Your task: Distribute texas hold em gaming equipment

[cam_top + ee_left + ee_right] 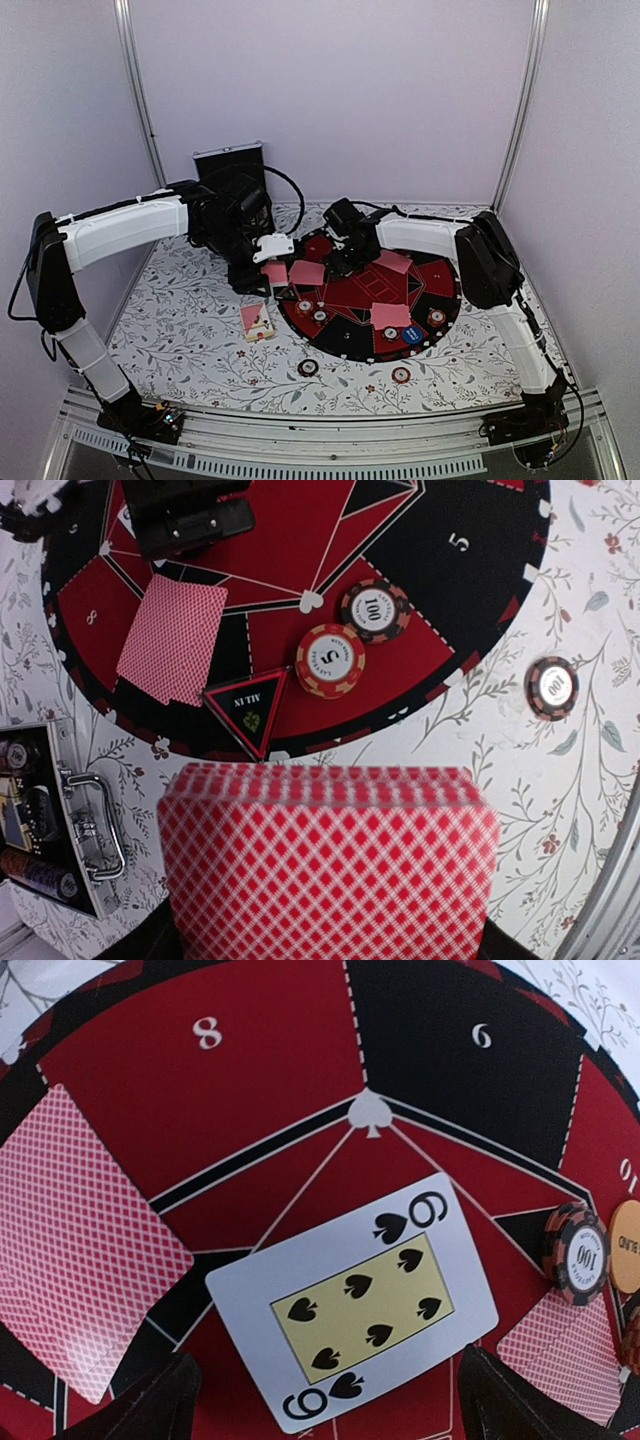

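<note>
A round red-and-black poker mat (350, 343) lies on the table. My left gripper (272, 262) hovers at the mat's left edge, shut on a deck of pink-backed cards (330, 860) that hides its fingers. My right gripper (328, 1360) is open low over the mat's centre. A face-up six of spades (352, 1300) lies flat between its spread fingers (150, 1410), touching neither. Face-down cards (307, 272) (393, 262) (390, 315) lie on the mat. An orange chip (330, 660) and a black chip (375, 610) sit by a triangular marker (247, 705). The pink card box (257, 322) lies left of the mat.
A silver-edged black case (230, 170) stands open at the back left. Two loose chips (308, 367) (400, 375) lie on the flowered cloth in front of the mat. A blue button (412, 335) and an orange button (625, 1245) rest on the mat's right side. White walls enclose the table.
</note>
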`<state>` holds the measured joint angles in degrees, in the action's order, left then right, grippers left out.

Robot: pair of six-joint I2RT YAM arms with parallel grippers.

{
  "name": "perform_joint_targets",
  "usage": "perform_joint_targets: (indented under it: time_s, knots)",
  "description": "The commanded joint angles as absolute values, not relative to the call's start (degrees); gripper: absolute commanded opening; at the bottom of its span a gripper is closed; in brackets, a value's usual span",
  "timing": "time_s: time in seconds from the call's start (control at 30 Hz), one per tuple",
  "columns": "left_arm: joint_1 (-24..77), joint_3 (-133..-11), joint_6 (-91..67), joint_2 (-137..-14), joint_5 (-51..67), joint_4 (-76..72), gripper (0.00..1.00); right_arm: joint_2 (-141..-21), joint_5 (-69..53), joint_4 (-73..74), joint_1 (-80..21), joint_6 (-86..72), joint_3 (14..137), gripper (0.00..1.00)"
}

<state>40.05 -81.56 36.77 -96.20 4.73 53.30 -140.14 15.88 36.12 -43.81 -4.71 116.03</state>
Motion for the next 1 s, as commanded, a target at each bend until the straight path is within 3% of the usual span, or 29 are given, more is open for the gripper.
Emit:
perform_joint_targets:
  time_s: [0.0, 0.2, 0.5, 0.97]
  knots:
    - [39.5, -81.9, 36.5, -94.2, 6.0, 53.2, 0.00, -135.6, 6.6, 38.1, -42.9, -7.0, 114.4, 0.94]
    - [39.5, -82.0, 36.5, -94.3, 6.0, 53.2, 0.00, -131.3, -2.9, 36.7, -39.4, -11.1, 111.2, 0.96]
    - [39.5, -82.0, 36.6, -94.5, 5.9, 53.2, 0.00, -123.2, -18.4, 25.4, -31.9, -20.0, 94.5, 0.96]
    - [39.5, -83.1, 36.5, -94.5, 5.5, 53.3, 0.00, -124.8, -23.0, 16.7, -26.4, -27.0, 87.4, 0.94]
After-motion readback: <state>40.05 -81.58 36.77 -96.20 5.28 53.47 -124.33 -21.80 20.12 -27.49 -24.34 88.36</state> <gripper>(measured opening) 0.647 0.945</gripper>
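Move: The right hand, open and empty, hovers low with the face-up six of spades about 3 cm ahead of it and 2 cm below. The face-down card pair it heads for lies roughly 9 cm to its right and 4 cm ahead. The 100 chip is 8 cm ahead, 6 cm right; the pair by the 8 is 9 cm left, 1 cm ahead. From the left hand, the target pair is some 24 cm right, 18 cm ahead and 13 cm below. No new touch can be made out as the right hand, fingers staying wide open, leaves the six of spades for the face-down pair by the 100 chip. It draws back about 2 cm, arcs some 7 cm right, rising 3 cm and dipping again, while the wrist rolls roughly 45 degrees so the fingers point down and left. The left hand stays still, keeping hold of the deck. ##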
